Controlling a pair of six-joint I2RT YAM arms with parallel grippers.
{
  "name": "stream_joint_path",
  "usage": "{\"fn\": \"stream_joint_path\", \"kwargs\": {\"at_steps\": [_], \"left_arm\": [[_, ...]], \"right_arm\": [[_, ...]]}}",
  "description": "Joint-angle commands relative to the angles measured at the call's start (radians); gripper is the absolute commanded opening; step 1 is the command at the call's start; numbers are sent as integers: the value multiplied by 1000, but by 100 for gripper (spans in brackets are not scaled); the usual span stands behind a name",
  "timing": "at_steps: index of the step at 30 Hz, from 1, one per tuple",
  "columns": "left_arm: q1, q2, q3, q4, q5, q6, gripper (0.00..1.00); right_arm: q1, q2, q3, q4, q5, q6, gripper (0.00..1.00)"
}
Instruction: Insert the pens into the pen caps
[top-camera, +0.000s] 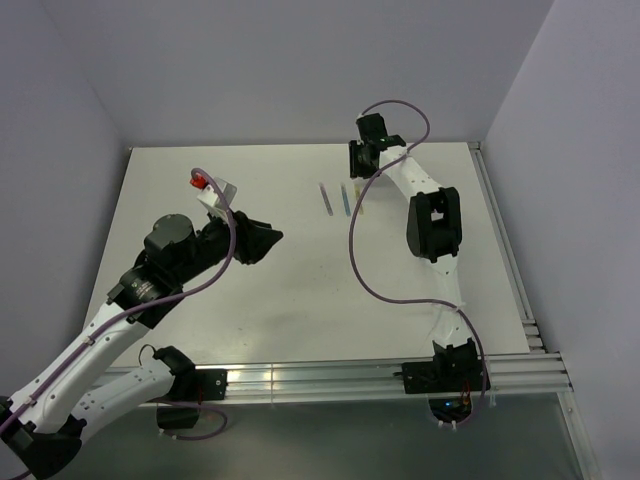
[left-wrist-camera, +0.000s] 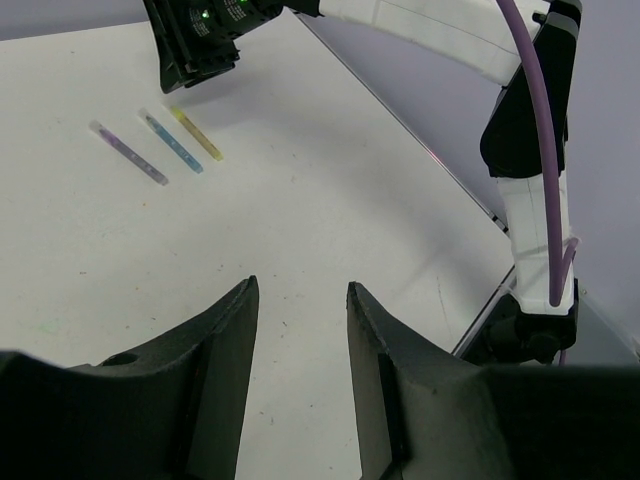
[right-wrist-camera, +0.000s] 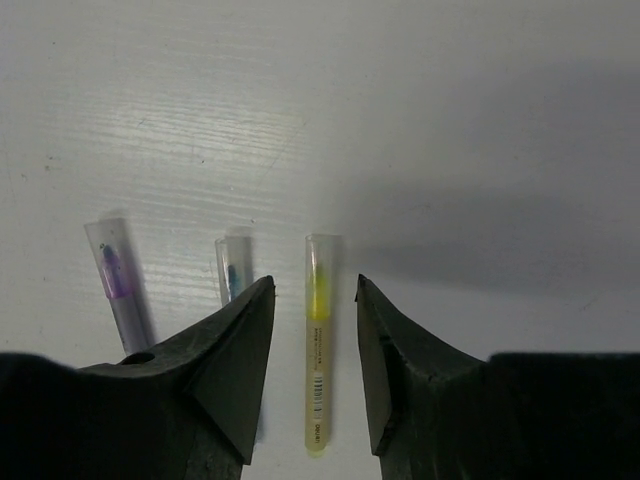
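Note:
Three pens lie side by side on the white table (top-camera: 300, 290): grey-purple (right-wrist-camera: 118, 285), blue (right-wrist-camera: 233, 270) and yellow (right-wrist-camera: 317, 340). The far tip of each sits inside a clear pale pen cap (right-wrist-camera: 320, 250). The pens also show in the top view (top-camera: 343, 199) and the left wrist view (left-wrist-camera: 171, 141). My right gripper (right-wrist-camera: 314, 284) is open, its jaws standing either side of the yellow pen without touching it; its left finger (right-wrist-camera: 235, 350) hides most of the blue pen. My left gripper (left-wrist-camera: 301, 288) is open and empty over bare table, well to the left of the pens (top-camera: 265, 240).
The right arm (top-camera: 432, 220) reaches across the right side of the table with a purple cable (top-camera: 355, 250) hanging beside it. A metal rail (top-camera: 330, 375) runs along the near edge, another along the right edge. Walls enclose the back and sides.

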Motion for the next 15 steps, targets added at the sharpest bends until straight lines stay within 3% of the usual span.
{"fn": "stream_joint_path", "kwargs": {"at_steps": [1, 5, 9, 11, 14, 15], "left_arm": [[7, -6, -7, 44, -7, 5, 45], [15, -6, -3, 42, -24, 11, 46], [24, -14, -10, 36, -59, 16, 45], [35, -32, -29, 48, -68, 13, 45], [53, -51, -43, 45, -80, 5, 45], [58, -55, -47, 47, -90, 7, 46]], "right_arm": [[-8, -47, 21, 2, 44, 7, 48], [-6, -179, -33, 28, 61, 38, 55], [-3, -421, -167, 87, 50, 85, 63], [3, -519, -240, 118, 47, 102, 78], [7, -720, -399, 172, 21, 145, 83], [9, -823, -492, 207, 8, 165, 99]]}}
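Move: The capped yellow pen, just let go, lies under the right hand, its cap end almost below the fingertips and its middle about 5 cm back, 1 cm to the right and 4 cm down. The blue pen lies level with it and about 4 cm to its left, the purple pen likewise level and some 9 cm to its left. From the left hand, the yellow pen is roughly 31 cm ahead, 20 cm to the right and 30 cm below. The right hand leaves the yellow pen, slowly at first and then fast, rising some 19 cm while drawing back about 7 cm and edging right, with its already parted fingers spreading to nearly fully open and the wrist tipping them up to point more forward. The left hand, empty and half open, eases about 2 cm left and forward and turns slightly counter-clockwise. ##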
